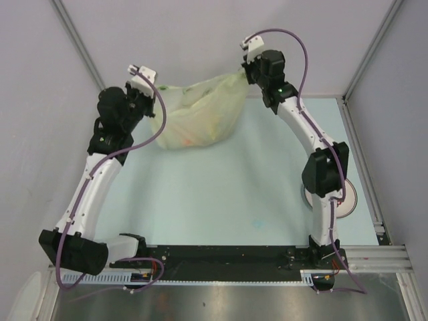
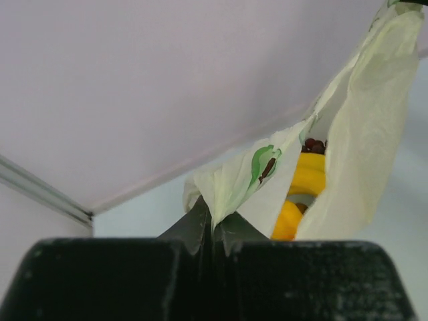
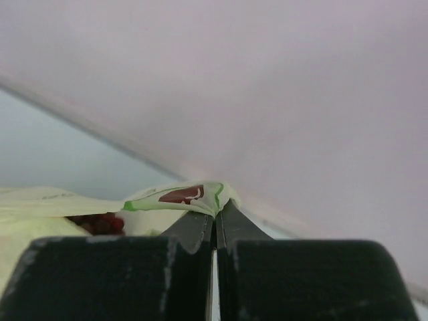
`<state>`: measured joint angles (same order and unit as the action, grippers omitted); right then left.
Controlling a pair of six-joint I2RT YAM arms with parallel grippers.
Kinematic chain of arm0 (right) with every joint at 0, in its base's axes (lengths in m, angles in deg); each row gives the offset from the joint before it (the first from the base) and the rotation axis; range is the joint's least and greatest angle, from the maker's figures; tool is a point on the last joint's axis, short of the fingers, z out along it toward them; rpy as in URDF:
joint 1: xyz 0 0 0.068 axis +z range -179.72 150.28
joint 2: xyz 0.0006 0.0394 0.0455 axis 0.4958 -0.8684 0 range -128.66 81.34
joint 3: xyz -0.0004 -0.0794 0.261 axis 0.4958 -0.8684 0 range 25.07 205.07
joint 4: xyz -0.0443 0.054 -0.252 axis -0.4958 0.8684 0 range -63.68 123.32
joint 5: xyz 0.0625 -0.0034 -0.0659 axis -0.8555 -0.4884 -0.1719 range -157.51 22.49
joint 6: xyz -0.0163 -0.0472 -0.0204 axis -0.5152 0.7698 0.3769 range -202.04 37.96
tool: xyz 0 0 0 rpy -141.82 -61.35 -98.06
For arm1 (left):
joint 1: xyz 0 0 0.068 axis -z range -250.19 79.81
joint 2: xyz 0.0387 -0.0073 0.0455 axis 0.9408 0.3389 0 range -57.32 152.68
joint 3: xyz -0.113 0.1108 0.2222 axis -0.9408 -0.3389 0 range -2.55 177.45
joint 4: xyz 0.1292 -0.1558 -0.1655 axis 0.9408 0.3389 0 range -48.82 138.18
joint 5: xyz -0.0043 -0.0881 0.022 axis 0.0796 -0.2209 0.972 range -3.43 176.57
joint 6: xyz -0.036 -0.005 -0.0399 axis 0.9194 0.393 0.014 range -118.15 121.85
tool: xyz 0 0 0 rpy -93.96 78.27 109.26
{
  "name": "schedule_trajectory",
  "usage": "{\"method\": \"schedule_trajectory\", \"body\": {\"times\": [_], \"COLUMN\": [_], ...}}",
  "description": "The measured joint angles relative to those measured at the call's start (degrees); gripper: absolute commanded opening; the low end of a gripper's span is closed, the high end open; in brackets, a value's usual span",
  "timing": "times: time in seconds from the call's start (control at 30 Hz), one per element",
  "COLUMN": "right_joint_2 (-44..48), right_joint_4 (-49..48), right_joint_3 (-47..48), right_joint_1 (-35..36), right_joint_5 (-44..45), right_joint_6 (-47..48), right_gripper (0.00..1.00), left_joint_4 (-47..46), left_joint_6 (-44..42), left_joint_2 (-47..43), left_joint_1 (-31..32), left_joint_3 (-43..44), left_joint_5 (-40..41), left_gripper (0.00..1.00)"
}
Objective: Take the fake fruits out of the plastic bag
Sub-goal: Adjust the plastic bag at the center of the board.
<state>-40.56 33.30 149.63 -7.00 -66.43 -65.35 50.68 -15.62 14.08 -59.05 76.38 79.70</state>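
Observation:
The plastic bag (image 1: 194,115) hangs stretched between my two grippers at the back of the table, its bottom above the pale surface. My left gripper (image 1: 155,99) is shut on the bag's left top edge (image 2: 231,184), and its fingertips (image 2: 214,219) pinch the film. My right gripper (image 1: 245,75) is shut on the right top edge (image 3: 180,196), with its fingertips (image 3: 215,214) closed on the film. Through the mouth, the left wrist view shows yellow fake fruits (image 2: 304,179) and a dark red cluster (image 2: 314,145). The right wrist view shows a dark red piece (image 3: 97,223). In the top view the fruits are faint colours through the film.
A round white plate (image 1: 349,199) lies at the right of the table, half hidden behind my right arm. Grey walls close in the back and sides, with a metal rail (image 1: 364,167) along the right edge. Both arm bases stand at the near edge.

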Motion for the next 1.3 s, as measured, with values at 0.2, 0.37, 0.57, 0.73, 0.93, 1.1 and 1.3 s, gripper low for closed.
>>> {"method": "schedule_trajectory", "body": {"times": [0.2, 0.37, 0.57, 0.73, 0.93, 1.1, 1.3], "right_joint_2": [12.9, 24.9, 32.0, 27.9, 22.2, 19.1, 17.0], "right_joint_4": [5.3, 13.4, 14.9, 15.4, 17.8, 19.8, 20.2], "right_joint_3": [-24.7, -38.6, -39.7, -37.6, -36.7, -32.1, -25.5], "right_joint_1": [-0.7, 0.4, 1.9, 1.0, -1.7, -3.8, -6.9], "right_joint_5": [-4.8, -10.2, -11.6, -8.7, -8.9, -9.4, -9.9], "right_joint_6": [1.5, 6.5, 3.7, -4.8, -15.3, -18.9, -23.4], "right_gripper": [0.00, 0.34, 0.43, 0.57, 0.08, 0.21, 0.60], "left_joint_4": [4.0, 7.8, 6.1, 4.3, 2.8, 2.2, 2.2], "left_joint_6": [6.4, 11.8, 14.1, 13.8, 13.0, 13.2, 12.5], "left_joint_2": [-2.3, -4.6, -7.2, -5.4, -3.5, -2.0, 2.5], "left_joint_1": [1.7, 2.6, 2.9, 3.0, 3.0, 3.0, 3.0], "left_joint_3": [-12.6, -15.5, -15.5, -14.2, -12.3, -10.8, -5.6], "left_joint_5": [-3.3, -5.4, -7.4, -7.3, -7.2, -5.9, -5.1], "left_gripper": [0.00, 0.00, 0.00, 0.00, 0.00, 0.00, 0.00]}}
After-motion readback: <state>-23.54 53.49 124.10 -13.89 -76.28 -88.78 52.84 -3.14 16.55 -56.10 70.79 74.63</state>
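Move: Both hands already hold the plastic bag's rim, with the bag hanging between them. Its middle lies some 16 cm to the left hand's right, 9 cm farther out and 13 cm lower; from the right hand it is about 18 cm left, 10 cm back and 8 cm down. The fake fruits sag in its bottom, about 13 cm right, 8 cm ahead and 20 cm below the left hand. Swing both grippers quickly down about 13 cm with the bag, drawing the right back nearly 18 cm and tipping it down; keep the left pinched and ease it slightly forward and up again. Let go with the right late in that drop, lift briefly, dip again tipping to some 40 degrees, nip shut and reopen beside the handle, edging forward, up and right. ##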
